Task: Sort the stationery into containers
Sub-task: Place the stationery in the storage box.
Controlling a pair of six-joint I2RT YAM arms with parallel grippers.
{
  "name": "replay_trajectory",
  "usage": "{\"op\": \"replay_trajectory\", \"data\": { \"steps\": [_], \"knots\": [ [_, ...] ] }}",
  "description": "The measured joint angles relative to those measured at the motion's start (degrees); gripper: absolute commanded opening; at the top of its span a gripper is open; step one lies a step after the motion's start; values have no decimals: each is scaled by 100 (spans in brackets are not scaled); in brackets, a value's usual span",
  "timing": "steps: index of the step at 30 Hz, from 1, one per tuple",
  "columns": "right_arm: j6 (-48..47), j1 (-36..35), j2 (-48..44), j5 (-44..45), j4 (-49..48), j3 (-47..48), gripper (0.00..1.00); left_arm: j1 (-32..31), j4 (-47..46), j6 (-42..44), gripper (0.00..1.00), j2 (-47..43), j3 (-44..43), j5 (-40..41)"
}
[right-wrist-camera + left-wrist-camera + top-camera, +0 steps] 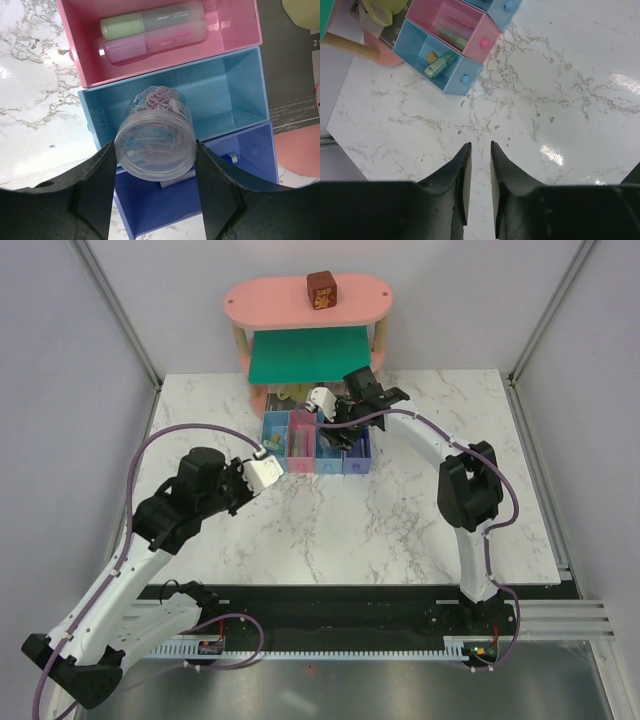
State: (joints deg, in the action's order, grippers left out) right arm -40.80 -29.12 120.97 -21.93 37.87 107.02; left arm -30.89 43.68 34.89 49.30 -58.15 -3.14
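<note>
The containers (315, 447) are four joined bins in front of the shelf. My right gripper (154, 144) is shut on a clear round tub of coloured paper clips (155, 125), held over the blue bin (225, 90). The pink bin (235, 25) holds a green and a pink marker (152, 22). In the violet bin (150, 210) a white pen with a blue cap (232, 158) partly shows. The light blue bin (415, 47) holds a mint-green marker (440, 65) and a tiny yellow cube (432, 56). My left gripper (480, 145) hovers over bare marble in front of the bins, its jaws a narrow gap apart with nothing between.
Behind the bins stands a pink and green shelf unit (310, 310) with a dark red cube (321, 289) on top. A yellow-green object (382, 7) lies under the shelf. The marble table (400, 520) stretches in front, between grey side walls.
</note>
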Motion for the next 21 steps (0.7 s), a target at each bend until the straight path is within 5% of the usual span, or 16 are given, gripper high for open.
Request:
{"op": "replay_trajectory", "data": {
  "steps": [6,7,11,15,21],
  "knots": [
    [-74,-50,181,83,-22,127,27,-2,59,44,58,-55,-7,9],
    [-96,-63,236,118,-24,173,27,-2,61,46,69,-57,-7,9],
    [-133,-107,426,210,-57,291,27,-2,66,44,89,-79,-7,11],
    [-170,-164,616,278,-66,378,28,-2,72,35,99,-184,-7,15],
    [-240,-221,879,428,-59,520,40,-2,76,28,100,-442,-7,24]
  ]
}}
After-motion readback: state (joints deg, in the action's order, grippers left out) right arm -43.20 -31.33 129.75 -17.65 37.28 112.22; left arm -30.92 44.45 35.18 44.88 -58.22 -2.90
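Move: The right hand already grips the jar of paper clips; the light-blue compartment it is bound for, between the pink and dark-blue ones, has its middle about 4 cm ahead, 2 cm left and 9 below. The pink compartment with two highlighters lies around 9 cm left and 4 ahead, the dark-blue one 4 ahead and some 4 right. From the empty left hand, the light-blue compartment is roughly 26 cm ahead, 18 right and 20 below. Down about 5 cm, at a gathering pace, goes the right hand, easing a little forward and to the left as it lowers the clip jar into the light-blue compartment beside the pink one; its wrist tilts only some 5 degrees and its fingers keep their grip. Meanwhile the empty left hand spreads its fingers from nearly shut to fully open, drifting up and back by about 2 cm. ##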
